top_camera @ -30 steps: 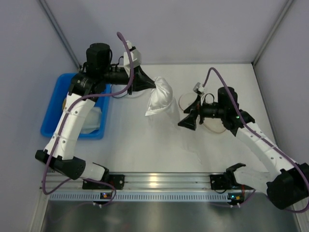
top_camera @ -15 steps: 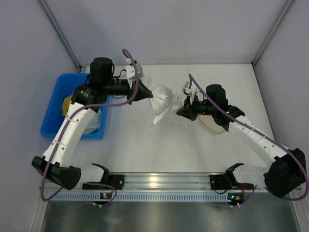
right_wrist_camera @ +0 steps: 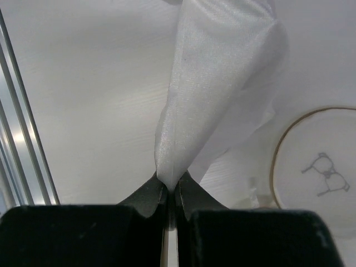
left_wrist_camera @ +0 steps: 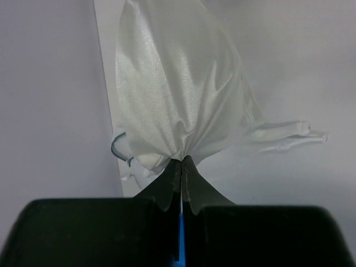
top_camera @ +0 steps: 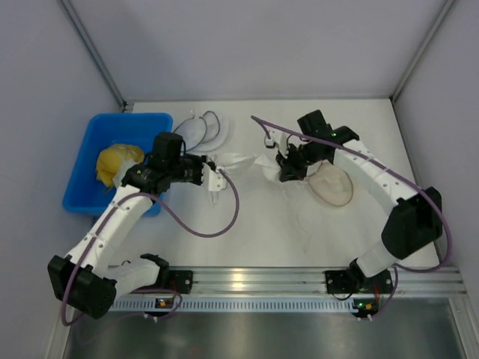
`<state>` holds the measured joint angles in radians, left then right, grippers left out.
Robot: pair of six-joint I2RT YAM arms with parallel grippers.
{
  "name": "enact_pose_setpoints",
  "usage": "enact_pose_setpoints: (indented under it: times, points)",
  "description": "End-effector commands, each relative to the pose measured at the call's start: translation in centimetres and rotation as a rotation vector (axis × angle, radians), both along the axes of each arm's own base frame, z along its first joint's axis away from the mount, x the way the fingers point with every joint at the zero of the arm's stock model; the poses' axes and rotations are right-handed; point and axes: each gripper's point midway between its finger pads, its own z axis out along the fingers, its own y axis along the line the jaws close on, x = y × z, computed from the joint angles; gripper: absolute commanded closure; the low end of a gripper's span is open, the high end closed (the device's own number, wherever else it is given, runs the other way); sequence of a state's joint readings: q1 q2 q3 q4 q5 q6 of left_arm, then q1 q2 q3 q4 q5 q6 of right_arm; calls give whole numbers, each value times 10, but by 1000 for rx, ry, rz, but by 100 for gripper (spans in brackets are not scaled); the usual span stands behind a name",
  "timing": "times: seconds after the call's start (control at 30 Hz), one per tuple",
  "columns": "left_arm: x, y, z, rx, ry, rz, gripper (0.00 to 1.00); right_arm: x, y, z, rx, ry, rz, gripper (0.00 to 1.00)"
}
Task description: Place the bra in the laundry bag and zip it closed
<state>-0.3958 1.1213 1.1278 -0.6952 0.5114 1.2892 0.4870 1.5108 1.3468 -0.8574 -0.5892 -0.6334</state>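
Note:
The bra, shiny white cloth, hangs stretched between my two grippers over the middle of the table. My left gripper is shut on its left end; in the left wrist view the bra bunches into the left gripper, and a thin strap trails right. My right gripper is shut on the other end; the right wrist view has a fold of the bra pinched in the right gripper. The laundry bag, round with a tan rim, lies flat just right of the right gripper.
A blue bin at the left holds a yellow bundle. A round mesh pouch with a black rim lies behind the left gripper. The aluminium rail runs along the near edge.
The right gripper moved down beside the laundry bag and shut on the bra's free end. The left gripper carried its end down and toward the near left. The bra now spans both grippers.

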Motion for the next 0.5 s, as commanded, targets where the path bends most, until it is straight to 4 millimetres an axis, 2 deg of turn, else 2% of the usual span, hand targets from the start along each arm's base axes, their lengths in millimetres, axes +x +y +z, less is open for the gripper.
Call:
enact_pose_setpoints:
  times: [0.0, 0.03, 0.07, 0.13, 0.17, 0.2, 0.23, 0.27, 0.3, 0.33, 0.4, 0.43, 0.47]
  points:
    - [46, 11, 21, 159, -451, -13, 100, -8, -13, -19, -114, 111, 44, 100]
    - [49, 9, 21, 174, -510, -19, 100, -4, -12, -18, -124, 119, 41, 100]
    - [41, 5, 5, 213, -551, -66, 100, -5, -12, -28, -150, 154, 44, 100]
    - [31, 0, 2, 243, -616, -122, 100, -9, -14, -35, -179, 191, 47, 100]
    - [18, -6, -22, 268, -595, -174, 100, -11, -15, -40, -192, 211, 40, 100]
    - [9, -8, -32, 280, -598, -207, 100, -11, -15, -43, -198, 213, 35, 100]
    - [-7, -17, -34, 272, -628, -266, 100, -15, -17, -51, -219, 228, 32, 100]
    - [-20, -15, -61, 290, -591, -307, 96, -17, -17, -54, -227, 234, 21, 100]
    - [-32, -20, -71, 278, -581, -354, 91, -22, -20, -62, -245, 252, 17, 100]
    - [-50, -21, -86, 269, -569, -399, 79, -27, -20, -66, -262, 258, 16, 100]
    - [-70, -23, -99, 252, -533, -457, 74, -40, -25, -79, -298, 286, 15, 100]
    - [-91, -22, -111, 239, -469, -508, 63, -45, -24, -81, -316, 272, 20, 100]
    - [-102, -22, -114, 223, -433, -531, 59, -50, -24, -84, -330, 270, 28, 100]
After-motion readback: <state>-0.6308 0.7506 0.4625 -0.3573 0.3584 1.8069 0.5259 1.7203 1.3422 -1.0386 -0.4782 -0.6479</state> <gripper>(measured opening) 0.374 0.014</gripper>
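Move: Each hand already pinches one end of the white bra, stretched between them. The opened laundry bag lies on the table roughly 12 cm to the right of the right hand, 9 cm ahead and some 16 cm below. From the left hand the laundry bag is about 34 cm right, 8 cm ahead and 23 cm down; the blue-rimmed bag is about 23 cm ahead and 7 cm left, the blue bin about 37 cm left and 10 cm ahead. Down with both hands together, lowering the bra towards the bare table. The left sinks about 11 cm, first easing slightly forward, then pulling back some 7 cm as its fingers open partway and let go of the bra, the wrist tipping up and turning clockwise. The right keeps its pinch, going down about 8 cm and a little back, its fingers tilting some 20 degrees. ##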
